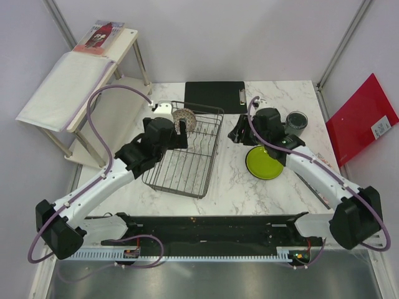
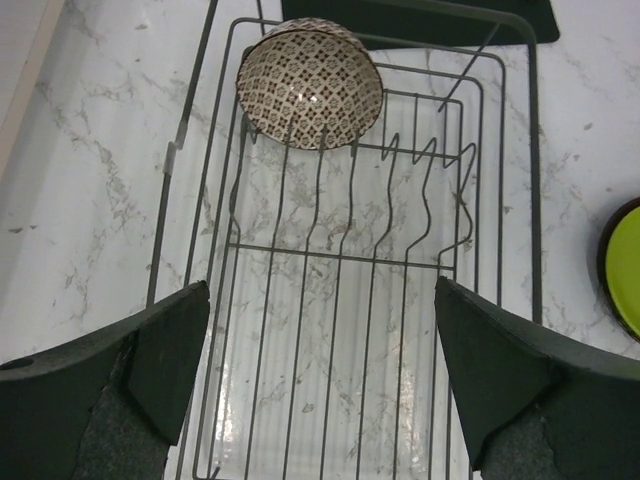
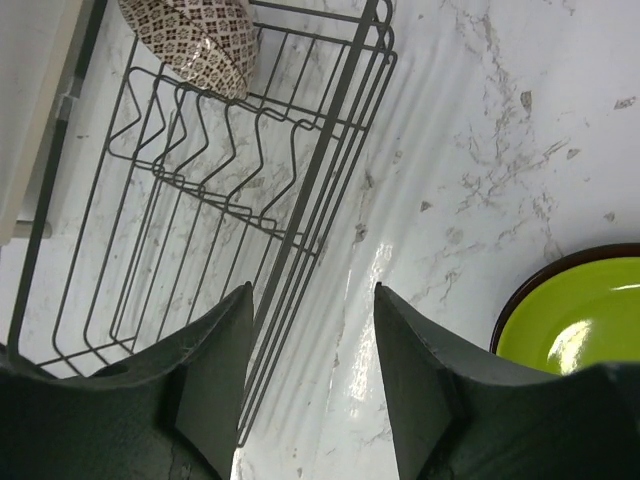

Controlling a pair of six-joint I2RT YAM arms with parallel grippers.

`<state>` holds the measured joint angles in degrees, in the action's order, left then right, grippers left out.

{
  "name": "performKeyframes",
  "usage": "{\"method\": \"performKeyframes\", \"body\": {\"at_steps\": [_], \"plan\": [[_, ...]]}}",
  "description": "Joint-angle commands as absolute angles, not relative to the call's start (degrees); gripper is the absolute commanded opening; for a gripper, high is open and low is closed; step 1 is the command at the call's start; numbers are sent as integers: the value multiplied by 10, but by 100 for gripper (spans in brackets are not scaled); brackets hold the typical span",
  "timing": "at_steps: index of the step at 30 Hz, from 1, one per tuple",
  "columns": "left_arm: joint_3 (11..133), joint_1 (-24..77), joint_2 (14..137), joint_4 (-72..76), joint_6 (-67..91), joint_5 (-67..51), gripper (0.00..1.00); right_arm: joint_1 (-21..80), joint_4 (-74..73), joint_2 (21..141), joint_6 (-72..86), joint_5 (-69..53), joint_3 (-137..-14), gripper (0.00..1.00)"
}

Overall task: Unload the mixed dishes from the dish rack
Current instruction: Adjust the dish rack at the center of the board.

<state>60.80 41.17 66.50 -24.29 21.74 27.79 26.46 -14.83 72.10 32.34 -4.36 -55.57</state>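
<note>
The dish rack (image 1: 198,163), a dark wire basket, lies mid-table. A round bowl (image 1: 184,119) with a brown-and-white pattern stands on edge at its far end, and shows in the left wrist view (image 2: 310,85) and the right wrist view (image 3: 195,35). My left gripper (image 1: 181,134) is open and empty over the rack's wire bottom (image 2: 320,285), short of the bowl. My right gripper (image 1: 237,132) is open and empty over the marble just right of the rack's rim (image 3: 313,290). A lime-green plate (image 1: 264,162) with a dark rim and a dark mug (image 1: 296,122) sit on the table to the right. I see no clear glass.
A black clipboard (image 1: 215,96) lies behind the rack. A red folder (image 1: 361,118) leans at the right edge. A white shelf unit (image 1: 75,87) stands off the table's left side. The lime plate's edge shows in both wrist views (image 2: 625,265) (image 3: 570,320).
</note>
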Motion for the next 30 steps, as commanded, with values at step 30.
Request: {"method": "performKeyframes", "body": {"at_steps": [30], "plan": [[490,372,635,-267,302,198,99,271,-192,1101,320,-7,-856,59]]}}
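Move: The dish rack's middle is about 6 cm right and 2 cm back of the left hand, some 14 cm below. The patterned bowl in its far end is roughly 10 cm ahead and 6 cm right of that hand. For the right hand, the rack's far-right corner is about 12 cm ahead, 6 cm left and 5 cm below; the green plate is 12 cm right and 3 cm back, on the table. Open hands sink about 10 cm, left easing back over the rack, right reaching forward against its far corner. ##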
